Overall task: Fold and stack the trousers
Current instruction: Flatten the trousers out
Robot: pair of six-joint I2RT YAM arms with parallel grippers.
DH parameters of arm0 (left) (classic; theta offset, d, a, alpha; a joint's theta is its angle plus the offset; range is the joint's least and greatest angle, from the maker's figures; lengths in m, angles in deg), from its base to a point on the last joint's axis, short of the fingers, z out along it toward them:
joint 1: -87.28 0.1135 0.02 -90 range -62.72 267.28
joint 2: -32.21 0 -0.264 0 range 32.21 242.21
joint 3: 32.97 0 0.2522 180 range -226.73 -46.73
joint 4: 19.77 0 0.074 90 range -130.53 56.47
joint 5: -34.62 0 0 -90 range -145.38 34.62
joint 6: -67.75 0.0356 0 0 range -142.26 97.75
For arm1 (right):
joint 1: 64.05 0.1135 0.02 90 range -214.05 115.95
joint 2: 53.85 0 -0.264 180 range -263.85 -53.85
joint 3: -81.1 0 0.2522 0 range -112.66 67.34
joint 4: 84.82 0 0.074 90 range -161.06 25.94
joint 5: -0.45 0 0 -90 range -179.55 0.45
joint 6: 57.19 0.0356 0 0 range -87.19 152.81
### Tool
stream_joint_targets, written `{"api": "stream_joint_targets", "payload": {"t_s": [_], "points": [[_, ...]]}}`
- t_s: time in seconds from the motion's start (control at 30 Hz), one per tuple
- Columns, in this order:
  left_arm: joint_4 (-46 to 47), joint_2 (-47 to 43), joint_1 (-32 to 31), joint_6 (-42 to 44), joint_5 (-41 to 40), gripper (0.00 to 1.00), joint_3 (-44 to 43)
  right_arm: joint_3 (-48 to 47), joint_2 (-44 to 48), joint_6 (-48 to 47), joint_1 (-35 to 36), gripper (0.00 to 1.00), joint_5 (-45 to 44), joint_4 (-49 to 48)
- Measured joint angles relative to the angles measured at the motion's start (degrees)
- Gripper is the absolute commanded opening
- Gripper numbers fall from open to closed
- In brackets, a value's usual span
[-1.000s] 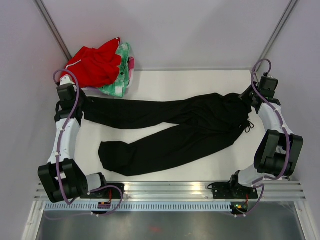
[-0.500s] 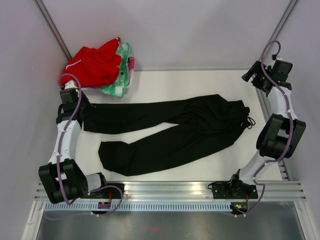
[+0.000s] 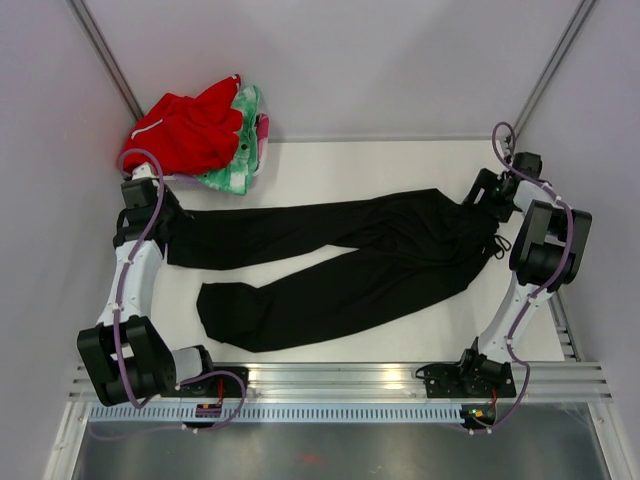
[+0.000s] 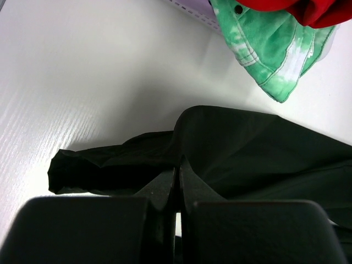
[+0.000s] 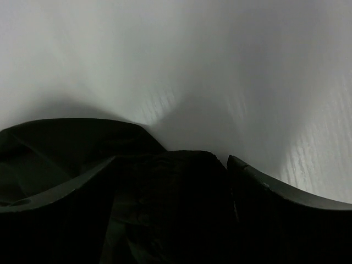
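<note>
The black trousers (image 3: pixel 330 235) lie spread across the white table, waist at the right and both legs running left. My left gripper (image 3: pixel 160 213) is at the end of the upper leg and looks shut on it; in the left wrist view the pressed-together fingertips (image 4: pixel 179 168) meet the trousers (image 4: pixel 247 154), and the hem sticks out to the left. My right gripper (image 3: pixel 479 192) is low at the waist. It is open, and its fingers (image 5: pixel 275 187) stand either side of bunched waist fabric (image 5: pixel 170 198).
A red garment (image 3: pixel 185 130) and a green-and-pink cloth (image 3: pixel 243 150) are piled at the back left corner, close to the left gripper; the green cloth (image 4: pixel 269 49) shows at the top of the left wrist view. The drawstring (image 3: pixel 497 246) trails off the waist at the right.
The right gripper opened, let go of the waist, swung up to the back right, then came back down onto the waist. The left gripper shifted slightly nearer with the leg end.
</note>
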Motion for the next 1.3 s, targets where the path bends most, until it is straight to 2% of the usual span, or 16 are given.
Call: {"api": "stream_joint_targets", "payload": {"t_s": [0.1,0.2,0.3,0.33,0.37,0.4,0.43,0.7,0.9,1.1,1.23,1.3], "points": [[-0.13,0.17,0.0,0.02,0.0,0.02,0.02,1.11,0.5,0.2,0.57,0.77,0.02,-1.44],[0.0,0.24,0.0,0.02,0.02,0.02,0.2,2.56,0.72,0.81,1.49,0.65,0.48,-3.1],[0.02,0.28,0.0,0.02,0.07,0.02,0.79,4.22,1.33,2.14,2.01,0.47,1.53,-4.72],[0.02,0.39,0.0,0.02,0.07,0.02,0.94,4.74,1.42,2.58,2.16,0.3,1.88,-5.31],[-0.04,0.52,0.0,0.02,0.09,0.02,0.96,5.11,1.42,2.86,2.23,0.22,2.21,-5.77],[0.04,0.66,0.0,0.02,0.11,0.02,0.96,5.31,1.42,3.34,2.25,0.06,2.32,-6.12],[0.04,0.74,0.0,0.02,0.15,0.02,0.96,5.35,1.42,3.5,2.25,0.0,2.43,-6.43],[-1.99,0.7,0.0,0.07,1.99,0.02,-2.6,5.64,7.17,6.93,2.19,0.0,6.51,-12.11],[-4.46,-3.69,0.0,0.17,2.27,0.02,-14.86,4.59,18.99,10.05,2.19,0.0,11.65,-17.84],[-8.0,-12.92,0.04,0.17,-2.29,0.02,-27.34,5.55,34.03,10.95,2.23,0.0,13.9,-21.62],[-12.68,-16.63,0.04,0.17,-8.09,0.02,-34.67,6.4,43.39,9.92,2.23,0.0,9.9,-17.97],[-14.95,-17.68,0.04,0.17,-10.99,0.02,-37.27,4.46,46.75,8.96,2.25,0.0,7.13,-12.85]]}}
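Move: The trousers' waistband corner lies between my open right fingers, centred about 2 cm left and 1 cm below, with its drawstring some 11 cm back and 6 cm right of that hand. From my left hand the corner is roughly 68 cm right, 4 cm ahead and 15 cm lower. The basket of clothes sits about 18 cm ahead of my left hand; the loose leg's end lies around 23 cm back, 8 cm right and 14 cm below it. I slide my right hand about 3 cm left, low over the table, closing it on the waistband corner while my left keeps its pinch on the far leg's end. Then I swing both hands up fast, over 30 cm, tipping the fingers upward some 50 degrees right and 35 left; both draw back towards my bases late in the lift, the left more. ##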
